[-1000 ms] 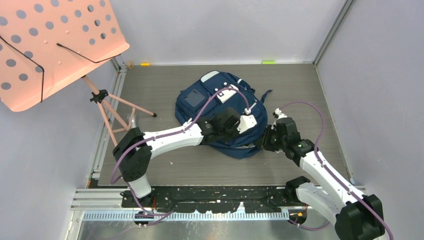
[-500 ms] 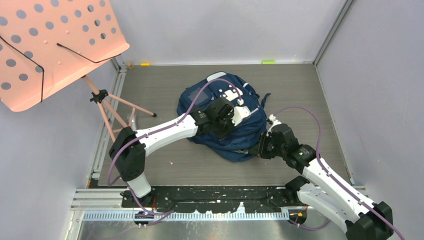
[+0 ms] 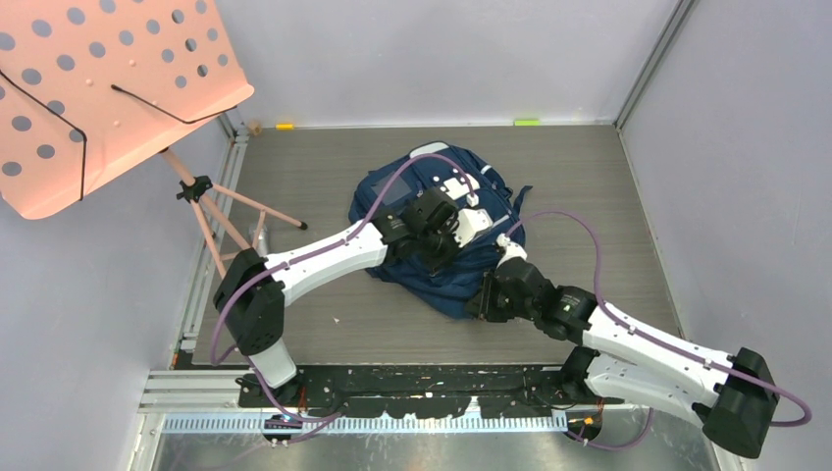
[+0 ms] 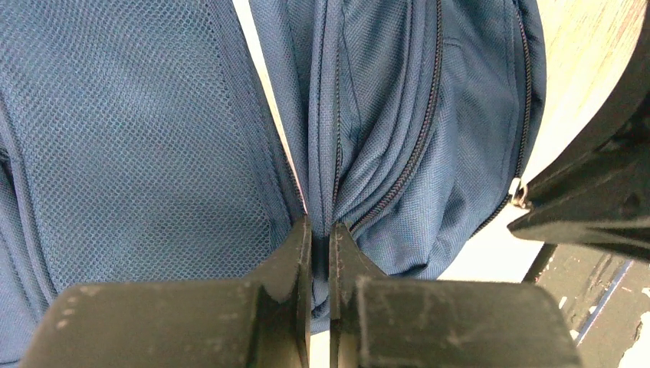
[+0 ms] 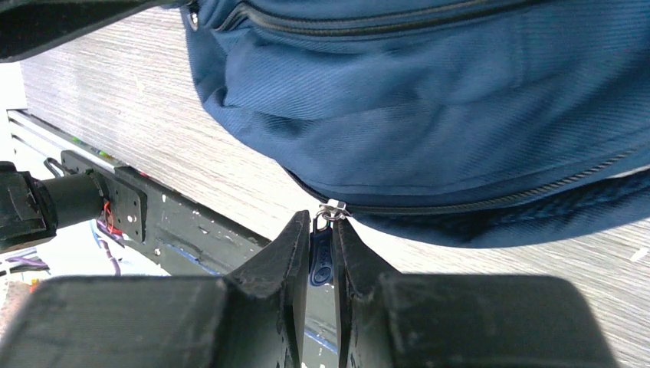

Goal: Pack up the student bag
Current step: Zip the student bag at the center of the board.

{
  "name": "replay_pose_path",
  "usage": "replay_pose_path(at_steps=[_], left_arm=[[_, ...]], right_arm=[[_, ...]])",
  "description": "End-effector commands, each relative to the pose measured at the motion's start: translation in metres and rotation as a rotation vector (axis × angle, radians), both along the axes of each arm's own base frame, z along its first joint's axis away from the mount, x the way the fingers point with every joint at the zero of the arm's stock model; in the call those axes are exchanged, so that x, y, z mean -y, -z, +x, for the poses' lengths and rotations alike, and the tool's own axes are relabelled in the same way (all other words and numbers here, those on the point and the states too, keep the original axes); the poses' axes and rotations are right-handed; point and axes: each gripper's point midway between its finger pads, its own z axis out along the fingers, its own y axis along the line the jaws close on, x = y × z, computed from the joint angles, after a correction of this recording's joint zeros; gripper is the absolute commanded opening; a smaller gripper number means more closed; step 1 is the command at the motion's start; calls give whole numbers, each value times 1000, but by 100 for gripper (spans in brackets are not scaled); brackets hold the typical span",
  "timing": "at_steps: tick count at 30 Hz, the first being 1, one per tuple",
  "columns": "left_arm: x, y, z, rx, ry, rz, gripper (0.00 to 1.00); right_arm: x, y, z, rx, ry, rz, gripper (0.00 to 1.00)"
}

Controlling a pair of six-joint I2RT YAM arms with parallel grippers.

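The student bag (image 3: 397,189), navy blue with white patches, lies bunched in the middle of the table. My left gripper (image 3: 439,253) grips its top. In the left wrist view this gripper (image 4: 320,227) is shut on a fold of the bag's fabric (image 4: 398,115) beside a zipper line. My right gripper (image 3: 483,300) sits at the bag's near right edge. In the right wrist view it (image 5: 322,224) is shut on a dark blue zipper pull (image 5: 322,259) hanging from the bag (image 5: 429,100), which is lifted a little off the table.
A pink perforated music stand (image 3: 98,88) stands at the far left, its tripod legs (image 3: 231,221) reaching onto the table. Grey walls close in the back and both sides. A black mounting rail (image 3: 422,378) runs along the near edge.
My right gripper has slid left along the bag's near edge with the zipper pull in it. The left gripper rose slightly and the bag stayed in about the same place.
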Motion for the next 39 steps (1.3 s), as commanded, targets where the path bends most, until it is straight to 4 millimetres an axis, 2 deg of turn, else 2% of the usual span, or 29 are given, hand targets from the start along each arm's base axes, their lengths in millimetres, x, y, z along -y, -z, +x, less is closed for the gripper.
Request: replay_pose_path(at_steps=[1,5,9,10,11,12,17,23,28,31,34,38,39], left_arm=[[29,-56,16,99,31,-168,0],[38,-58,8,38,47,-203,0],[46,-66,0,-9,68,-261,0],[48,-69,-2,-19,74,-281,0],[49,-71,-3,-28,72,-296,0],[51,-75,-4,-35,76,-314,0],[59,-86,-5,-57,63,-386,0],[66,-89,0,-59,48,-426,0],[89,-96,11,-75,27,-493,0],[105,-98,19,-80,22,-521,0],[118,-97,31,-64,15,-542,0],[125,-95,41,-59,-3,-541,0],[123,-97,42,-49,-16,-540,6]], right_arm=[[-46,-53,10,94,-29,168,4],[-69,-46,12,150,-58,147,4],[-96,-51,19,272,-77,130,3],[-111,-56,18,303,-96,156,4],[-115,-58,21,334,-94,152,4],[-127,-60,19,355,-110,168,4],[-147,-55,30,439,-88,172,4],[-137,-39,42,489,-30,135,4],[-116,-33,51,514,-1,50,3],[-97,-25,57,497,4,-7,4],[-72,-28,65,492,35,-15,3],[-43,-30,73,480,78,-30,4],[-39,-31,74,479,86,-29,4]])
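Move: The right fingers already hold the zip pull at the bag's near edge. The zip's left end, at the bag's near-left corner, lies roughly 21 cm to the right hand's left, 7 cm ahead and 5 cm lower. The pinched fold is about 9 cm ahead and 9 cm left of the right hand. From the left hand, which pinches that fold, the same corner lies some 13 cm left, 2 cm back and 8 cm lower. Keep the right fingers shut on the zip pull and draw it left along the bag's near edge, about 10 cm while sinking a little, then curve forward and come back right some 6 cm, fingertips tipping up about 20 degrees. Keep the left pinch on the fold, raise it 2 cm, then haul it about 6 cm right and slightly forward. ##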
